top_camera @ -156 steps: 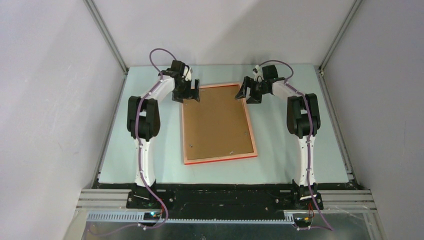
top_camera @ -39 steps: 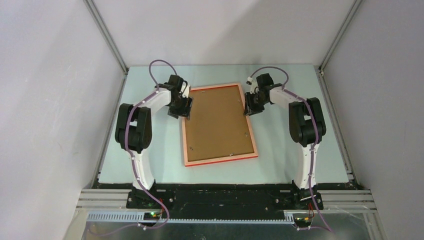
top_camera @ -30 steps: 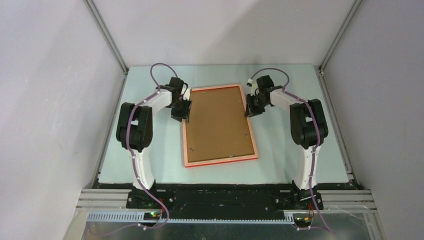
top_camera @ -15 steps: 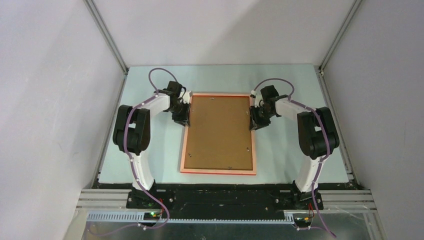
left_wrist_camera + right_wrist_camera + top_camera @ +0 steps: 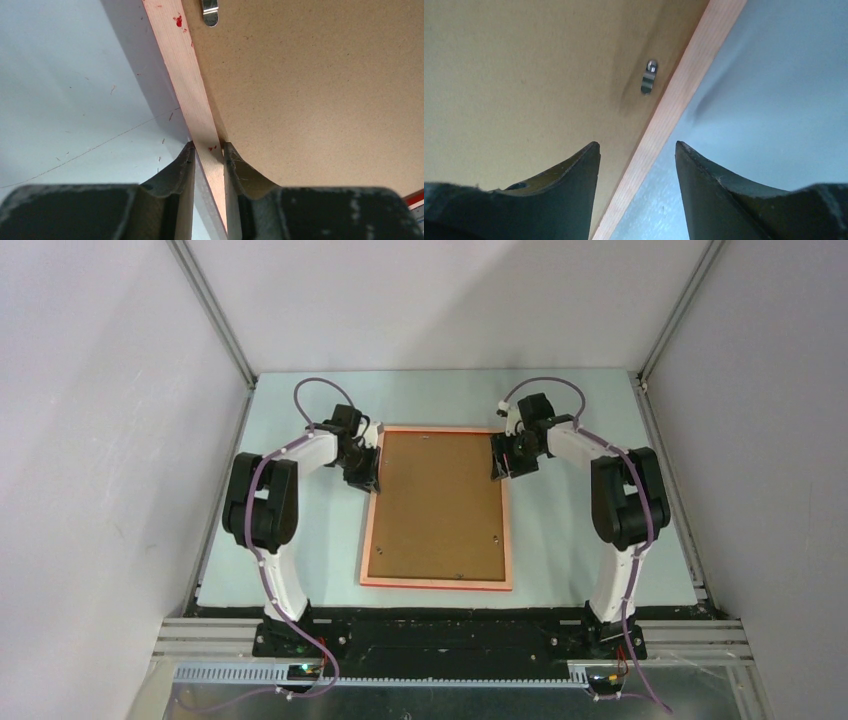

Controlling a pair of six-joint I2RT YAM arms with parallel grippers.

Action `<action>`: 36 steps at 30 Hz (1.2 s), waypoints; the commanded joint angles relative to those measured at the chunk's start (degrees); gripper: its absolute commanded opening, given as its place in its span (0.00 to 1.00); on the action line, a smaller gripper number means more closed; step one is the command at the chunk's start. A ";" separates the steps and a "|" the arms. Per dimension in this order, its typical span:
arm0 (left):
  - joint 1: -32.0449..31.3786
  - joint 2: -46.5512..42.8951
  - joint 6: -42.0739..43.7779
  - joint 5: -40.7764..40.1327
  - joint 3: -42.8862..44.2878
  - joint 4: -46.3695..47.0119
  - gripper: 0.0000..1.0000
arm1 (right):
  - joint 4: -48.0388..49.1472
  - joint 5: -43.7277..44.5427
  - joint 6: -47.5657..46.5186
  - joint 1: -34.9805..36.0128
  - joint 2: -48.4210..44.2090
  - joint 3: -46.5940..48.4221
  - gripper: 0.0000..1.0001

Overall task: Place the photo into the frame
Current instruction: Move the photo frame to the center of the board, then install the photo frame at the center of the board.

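Observation:
The frame lies back-up and square on the table, its pale orange-pink rails around a brown backing board. The photo is hidden. My left gripper is at the frame's upper left rail. In the left wrist view this gripper is shut on the frame rail, one finger outside it and one on the board side. My right gripper is at the upper right rail. In the right wrist view it stands open, straddling the rail without touching it.
Small metal turn clips hold the backing board at its edges. The pale green table top is bounded by grey walls and aluminium posts. Both arm bases sit at the near edge.
The frame has swung from tilted to square and shifted nearer. The left jaws have closed on the left rail. The right jaws have opened and let go of the right rail.

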 commanded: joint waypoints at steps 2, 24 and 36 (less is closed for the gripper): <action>-0.55 0.97 0.66 1.61 -3.14 -5.18 0.00 | 0.09 0.02 0.97 -1.04 4.58 6.91 0.60; -0.52 0.58 0.51 1.52 -2.90 -5.24 0.00 | -2.19 2.73 1.85 -0.43 10.48 13.44 0.51; -0.59 0.41 0.67 1.44 -3.00 -5.21 0.00 | -2.58 4.44 1.46 -0.48 10.46 14.32 0.33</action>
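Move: The right hand hangs open just above the photo frame's right rail. The spot its fingers will close around is about 4 cm ahead, in line sideways and 2 cm below. A metal clip sits about 5 cm ahead and 1 cm left. The frame's far right corner is some 12 cm ahead in the same line, its middle about 5 cm back and 11 cm left. From the left hand, already on the left rail, that spot is about 20 cm right and 4 cm ahead. With the left hand still keeping its pinch on the left rail, the right hand slides forward along the right rail by about 4.5 cm, sinking a couple of centimetres to straddle it beside the clip. There it nearly stops and narrows its fingers from both sides of the rail, roughly halving their gap. ##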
